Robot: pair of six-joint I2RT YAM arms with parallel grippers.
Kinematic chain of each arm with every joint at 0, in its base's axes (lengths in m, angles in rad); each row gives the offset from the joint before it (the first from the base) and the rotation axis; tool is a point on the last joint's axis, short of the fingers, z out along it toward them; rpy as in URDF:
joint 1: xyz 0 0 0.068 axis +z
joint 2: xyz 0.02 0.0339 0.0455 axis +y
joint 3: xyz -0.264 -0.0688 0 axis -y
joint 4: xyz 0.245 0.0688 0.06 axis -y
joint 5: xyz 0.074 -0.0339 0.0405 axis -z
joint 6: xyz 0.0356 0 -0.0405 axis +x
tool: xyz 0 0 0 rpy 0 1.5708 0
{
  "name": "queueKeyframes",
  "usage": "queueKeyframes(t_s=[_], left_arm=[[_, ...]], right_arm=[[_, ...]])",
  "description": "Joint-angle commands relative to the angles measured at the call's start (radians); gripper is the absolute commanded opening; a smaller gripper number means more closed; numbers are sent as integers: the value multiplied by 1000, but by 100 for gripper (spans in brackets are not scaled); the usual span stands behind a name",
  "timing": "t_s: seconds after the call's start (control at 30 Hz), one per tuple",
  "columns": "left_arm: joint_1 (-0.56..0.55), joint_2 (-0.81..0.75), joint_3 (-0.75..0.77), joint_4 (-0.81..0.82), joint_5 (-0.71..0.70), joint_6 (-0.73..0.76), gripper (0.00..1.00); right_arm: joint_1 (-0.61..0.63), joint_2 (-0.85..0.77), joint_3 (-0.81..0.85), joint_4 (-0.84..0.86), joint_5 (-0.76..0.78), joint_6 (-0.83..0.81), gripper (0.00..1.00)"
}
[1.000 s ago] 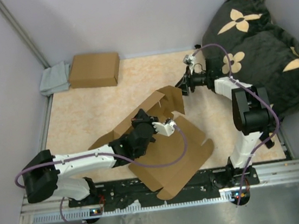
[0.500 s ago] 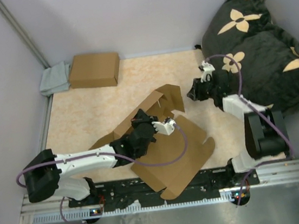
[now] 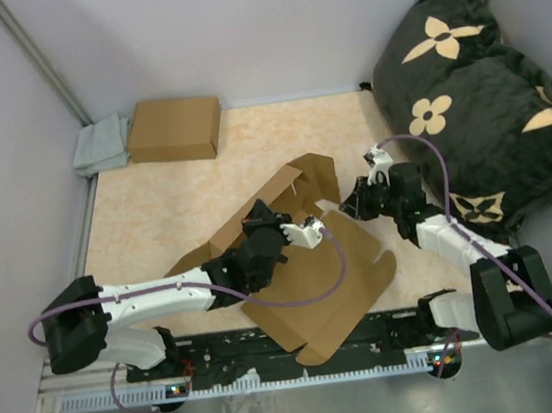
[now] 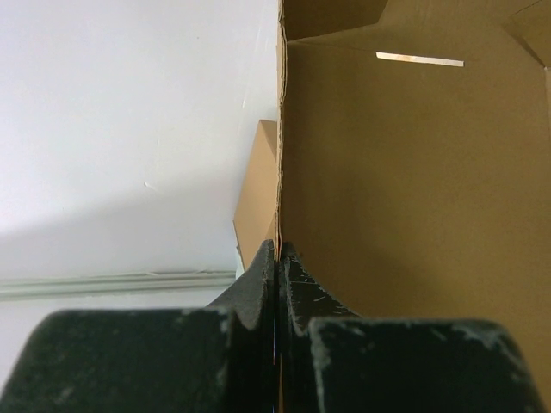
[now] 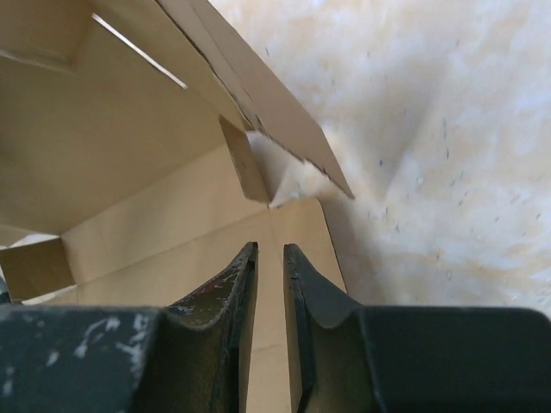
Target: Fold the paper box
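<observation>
The paper box (image 3: 348, 263) lies partly unfolded in the middle of the table, its back wall and a side flap (image 3: 315, 181) standing up. My left gripper (image 3: 258, 227) is shut on the edge of a raised box wall; in the left wrist view the fingertips (image 4: 279, 249) pinch the cardboard edge (image 4: 405, 189). My right gripper (image 3: 349, 204) hovers at the box's right side by the raised flap. In the right wrist view its jaws (image 5: 269, 249) stand a narrow gap apart with nothing between them, above the flat panel (image 5: 146, 206).
A smooth closed brown carton (image 3: 175, 129) and a grey cloth (image 3: 100, 145) lie at the back left. A black cushion with tan flowers (image 3: 472, 82) fills the right side. Grey walls enclose the table. The carton also shows in the left wrist view (image 4: 256, 202).
My right arm has swung from the back of the table down and nearer, to the box's right side. The box has shifted slightly. The left gripper has kept its hold.
</observation>
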Motion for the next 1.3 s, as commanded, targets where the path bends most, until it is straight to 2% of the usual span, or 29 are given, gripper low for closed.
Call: queueKeyframes(t_s=[0.0, 0.47, 0.67, 1.0, 1.27], left_arm=[[-8, -48, -13, 47, -27, 5, 0], [-11, -116, -42, 37, 1, -17, 0], [-20, -157, -58, -31, 53, -64, 0], [-31, -217, -60, -184, 160, -164, 0], [-32, -129, -58, -218, 127, -166, 0]], right_arm=[[2, 59, -11, 27, -26, 28, 19], [11, 271, -11, 106, -7, 86, 19], [12, 333, -5, 132, 21, 110, 18], [9, 336, 43, 101, 55, 108, 21], [6, 321, 116, 14, 58, 80, 23]])
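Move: The box's raised end flap stands about 7 cm ahead of my right hand and 5 cm to its left, its middle some 2 cm lower. The small corner tab is about 2 cm ahead, 5 cm left and 7 cm below; the flat panel's middle lies 14 cm back, 8 cm left and 10 cm down. From my left hand, which already holds the raised side panel's edge, that flap is roughly 6 cm ahead, 8 cm right and 11 cm below. I sink my right hand about 9 cm beside the end flap, tipping its narrowly parted fingers some 15 degrees further down, then ease it a couple of centimetres forward towards the flap's lower corner. My left hand keeps its pinch on the side panel's edge, shifting slightly left and up, then drawing the panel back about 2 cm and lowering it again. ##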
